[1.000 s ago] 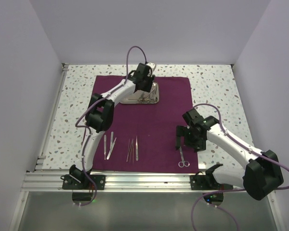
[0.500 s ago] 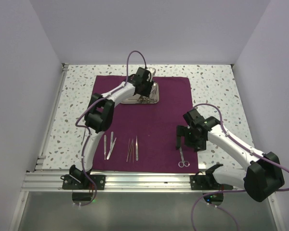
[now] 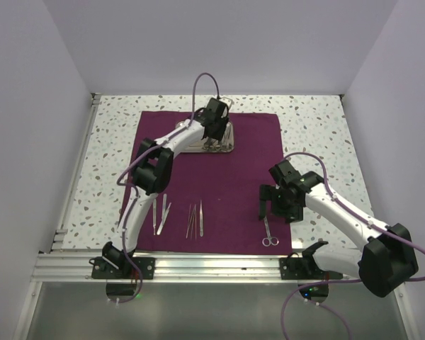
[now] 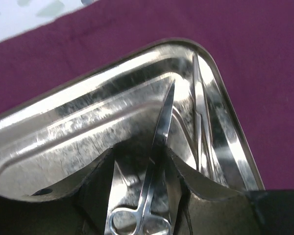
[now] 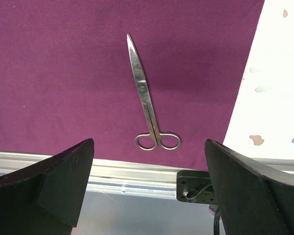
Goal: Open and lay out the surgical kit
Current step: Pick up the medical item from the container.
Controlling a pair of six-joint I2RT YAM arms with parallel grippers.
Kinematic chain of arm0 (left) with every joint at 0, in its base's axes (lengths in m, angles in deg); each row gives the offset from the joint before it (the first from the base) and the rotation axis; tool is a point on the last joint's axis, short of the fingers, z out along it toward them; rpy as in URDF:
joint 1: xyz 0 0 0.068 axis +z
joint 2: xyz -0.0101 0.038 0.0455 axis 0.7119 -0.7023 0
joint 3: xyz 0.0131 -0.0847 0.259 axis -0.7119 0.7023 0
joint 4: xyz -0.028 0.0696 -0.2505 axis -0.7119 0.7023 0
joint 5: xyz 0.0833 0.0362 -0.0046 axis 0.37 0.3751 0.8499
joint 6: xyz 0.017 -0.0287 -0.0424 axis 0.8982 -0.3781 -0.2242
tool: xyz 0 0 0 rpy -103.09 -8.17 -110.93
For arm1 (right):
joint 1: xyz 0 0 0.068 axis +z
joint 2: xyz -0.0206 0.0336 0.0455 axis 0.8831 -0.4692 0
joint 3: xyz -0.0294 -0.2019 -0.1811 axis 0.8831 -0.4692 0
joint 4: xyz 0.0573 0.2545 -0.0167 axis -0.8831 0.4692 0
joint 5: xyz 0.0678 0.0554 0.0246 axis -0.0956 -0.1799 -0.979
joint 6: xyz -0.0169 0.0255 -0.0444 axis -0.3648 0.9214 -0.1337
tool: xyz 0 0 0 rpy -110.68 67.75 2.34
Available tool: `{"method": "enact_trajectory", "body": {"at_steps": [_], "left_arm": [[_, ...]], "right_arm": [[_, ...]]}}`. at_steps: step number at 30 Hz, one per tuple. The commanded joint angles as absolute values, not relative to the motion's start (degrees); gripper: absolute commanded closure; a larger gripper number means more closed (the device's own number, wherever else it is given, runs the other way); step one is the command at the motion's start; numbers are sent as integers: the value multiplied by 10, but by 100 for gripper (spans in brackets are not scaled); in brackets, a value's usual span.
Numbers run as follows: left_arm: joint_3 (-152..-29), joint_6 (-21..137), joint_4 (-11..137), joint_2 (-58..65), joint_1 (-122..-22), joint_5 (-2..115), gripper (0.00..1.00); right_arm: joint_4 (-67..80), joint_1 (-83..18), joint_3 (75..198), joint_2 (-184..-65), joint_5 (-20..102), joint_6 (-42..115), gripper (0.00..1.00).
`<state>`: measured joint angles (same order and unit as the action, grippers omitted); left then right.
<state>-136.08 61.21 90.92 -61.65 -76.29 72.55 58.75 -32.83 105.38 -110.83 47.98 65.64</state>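
The maroon cloth (image 3: 248,163) lies spread flat, with the steel tray (image 3: 228,147) at its far middle. My left gripper (image 3: 213,140) reaches down into the tray (image 4: 88,127). It stands half open (image 4: 139,152), its fingers either side of ring-handled scissors (image 4: 159,132) lying on the tray floor. A second pair of scissors (image 4: 201,112) rests along the tray's right wall. My right gripper (image 3: 266,204) hangs wide open (image 5: 149,142) above scissors (image 5: 144,93) laid on the cloth (image 5: 63,73) near its front right corner. Several tweezers (image 3: 159,216) and thin picks (image 3: 196,219) lie in a row at the cloth's front.
The speckled tabletop (image 3: 312,120) shows around the cloth. An aluminium rail (image 3: 198,265) runs along the near edge, seen just below the scissors' rings (image 5: 127,171) with a black bracket (image 5: 196,186). White walls close in left, right and back.
The left wrist has shifted slightly right and turned over the tray, its elbow swinging inward. The right arm and the laid-out instruments have stayed put.
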Motion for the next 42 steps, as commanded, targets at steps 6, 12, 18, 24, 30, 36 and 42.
{"method": "enact_trajectory", "body": {"at_steps": [6,12,18,24,30,36,42], "left_arm": [[-1416,594,971,-684,-733,816,51],[-1430,590,963,-691,-714,789,51],[-1496,581,975,-725,-712,765,48],[-1511,564,985,-740,-713,742,48],[-1534,557,1008,-755,-713,741,72],[-1574,556,1054,-790,-712,725,94],[-1546,560,1077,-778,-710,726,100]], "right_arm": [[576,-329,1059,-1119,483,648,2],[571,-328,1062,-1133,482,648,2],[570,-328,1072,-1145,484,642,2],[567,-328,1082,-1161,485,635,2],[562,-328,1096,-1182,484,626,1],[556,-328,1106,-1198,480,618,2],[551,-330,1114,-1208,477,613,2]]}}
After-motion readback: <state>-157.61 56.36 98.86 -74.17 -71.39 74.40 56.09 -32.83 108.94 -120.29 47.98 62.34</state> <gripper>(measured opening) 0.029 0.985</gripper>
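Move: The scissors in the tray lie just under the half-open left fingers, about 1 cm to the right and 1 cm below, blades pointing forward. The tweezers lie along the tray's right edge, some 5 cm right of the left hand and 1 cm ahead. The tray's middle is about 3 cm to its left and 1 cm ahead. From the right hand, those scissors are roughly 36 cm ahead, 19 cm to the left and 5 cm lower. Take the left gripper level about 6 cm forward towards the tray's back rim, swinging some 5 cm left on the way and turning 10 degrees counter-clockwise, bringing the scissors away from the tweezers. Ease back right about 2 cm and shut the half-open fingers on the blades near their tip. Let the open right gripper sink 1 cm, then drift 2 cm forward. ##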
